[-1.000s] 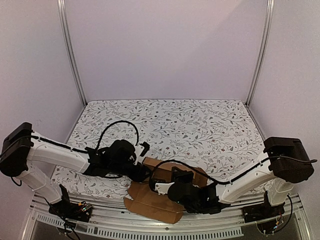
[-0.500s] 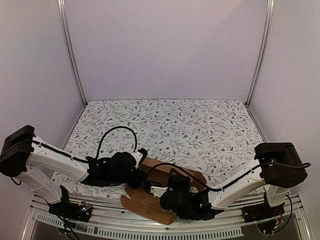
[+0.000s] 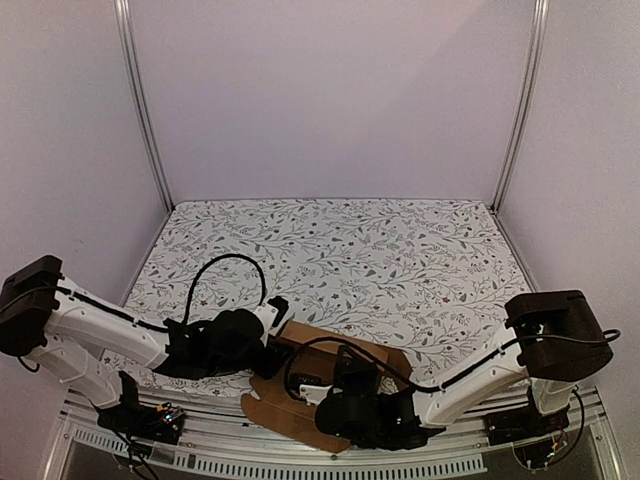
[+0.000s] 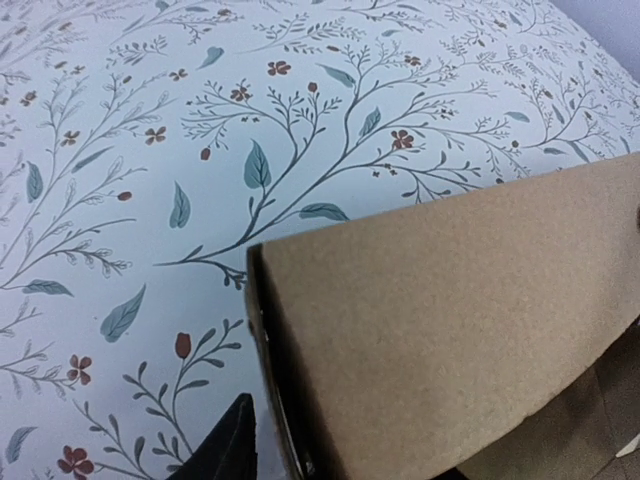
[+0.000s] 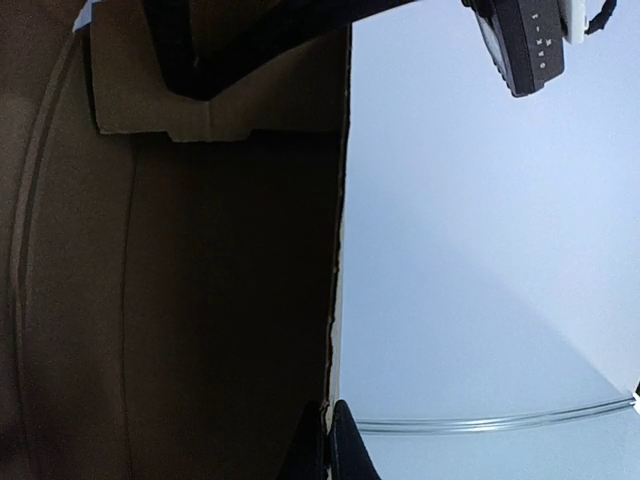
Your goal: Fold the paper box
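The paper box (image 3: 345,347) is a brown cardboard piece, partly folded, at the table's near edge between both arms, with flat flaps (image 3: 280,415) spread in front. My left gripper (image 3: 272,340) is at its left end. In the left wrist view a cardboard wall (image 4: 450,330) runs in between the fingers; one black fingertip (image 4: 235,445) shows just left of its edge and the other is hidden. My right gripper (image 5: 327,428) is shut on the thin edge of a cardboard panel (image 5: 200,300), low at the front (image 3: 318,405).
A floral cloth (image 3: 400,260) covers the table. A metal rail (image 3: 300,455) runs along the near edge, with upright posts (image 3: 140,100) and white walls behind. The right wrist view shows a black cable (image 5: 200,70) and a black arm part (image 5: 525,45) overhead.
The left jaws have narrowed around the box's left end and that arm has shifted a little. The right arm has moved slightly with the cardboard edge; the front flaps shifted left.
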`<state>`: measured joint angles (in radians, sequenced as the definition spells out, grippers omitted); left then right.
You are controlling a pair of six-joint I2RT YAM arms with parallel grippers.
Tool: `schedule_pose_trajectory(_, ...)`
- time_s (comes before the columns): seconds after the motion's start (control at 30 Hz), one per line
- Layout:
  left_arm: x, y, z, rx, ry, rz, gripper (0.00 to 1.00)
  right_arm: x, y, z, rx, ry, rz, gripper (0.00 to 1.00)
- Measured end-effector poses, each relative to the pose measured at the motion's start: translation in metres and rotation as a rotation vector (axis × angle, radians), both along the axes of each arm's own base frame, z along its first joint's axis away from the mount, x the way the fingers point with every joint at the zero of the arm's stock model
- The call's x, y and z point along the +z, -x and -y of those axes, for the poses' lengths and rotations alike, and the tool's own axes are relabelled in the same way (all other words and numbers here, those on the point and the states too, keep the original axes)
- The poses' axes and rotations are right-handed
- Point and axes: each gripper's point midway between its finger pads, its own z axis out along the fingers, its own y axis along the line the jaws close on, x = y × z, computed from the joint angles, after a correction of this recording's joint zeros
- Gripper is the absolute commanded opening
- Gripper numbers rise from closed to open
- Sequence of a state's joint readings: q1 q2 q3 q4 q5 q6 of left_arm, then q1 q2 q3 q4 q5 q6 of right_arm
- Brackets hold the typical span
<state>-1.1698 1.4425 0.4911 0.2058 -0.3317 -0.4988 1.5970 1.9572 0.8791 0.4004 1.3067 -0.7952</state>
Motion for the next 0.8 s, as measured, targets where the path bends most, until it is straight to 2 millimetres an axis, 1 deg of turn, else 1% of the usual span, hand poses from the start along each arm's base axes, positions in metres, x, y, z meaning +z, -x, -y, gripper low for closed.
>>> schedule_pose_trajectory(0.17,0.0042,0.0026,-0.0065,0.008,0.035,0.011,0.43,-0.0018,0.0068,-0.0022,0.017,0.034,0.002,0.0)
schedule_pose_trajectory(0.37,0.0043,0.0045,-0.007,0.012,0.058,0.015,0.42,-0.0017,0.0072,-0.0024,0.006,0.06,0.011,0.0)
schedule_pose_trajectory(0.5,0.004,0.0058,-0.0057,0.015,0.071,0.021,0.37,-0.0028,0.0078,-0.0031,-0.006,0.07,0.016,0.0)
schedule_pose_trajectory(0.6,0.0036,0.0065,-0.0024,0.014,0.084,0.024,0.31,-0.0025,0.0088,-0.0038,-0.01,0.07,0.015,0.0)
schedule_pose_trajectory(0.67,0.0035,0.0066,0.0006,0.014,0.095,0.026,0.24,-0.0024,0.0091,-0.0037,-0.014,0.067,0.011,0.0)
schedule_pose_trajectory(0.8,-0.0005,0.0041,0.0022,0.023,0.09,0.041,0.07,-0.003,0.009,-0.0013,-0.026,0.059,0.007,0.0)
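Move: The left hand is already at the box's left end flap, which lies about 1 cm ahead, 1 cm to its right and 1 cm below, between its half-open fingers. From there the long top panel's middle is some 9 cm to the right and 3 cm farther out, and the loose near flap is around 12 cm back, 1 cm right and 4 cm lower. From the right hand, already pinching the panel's edge, the end flap lies roughly 12 cm left, 1 cm ahead and 4 cm lower. Left and slightly up by under 1 cm, easing back a little, the left hand shifts beside the box's left corner, then returns right and down while its fingers close from under half open to nearly shut around the end flap, tilting about 5 degrees with its left side dropping. The right hand keeps its pinch on the panel edge, drawing back about 1 cm before holding there. ##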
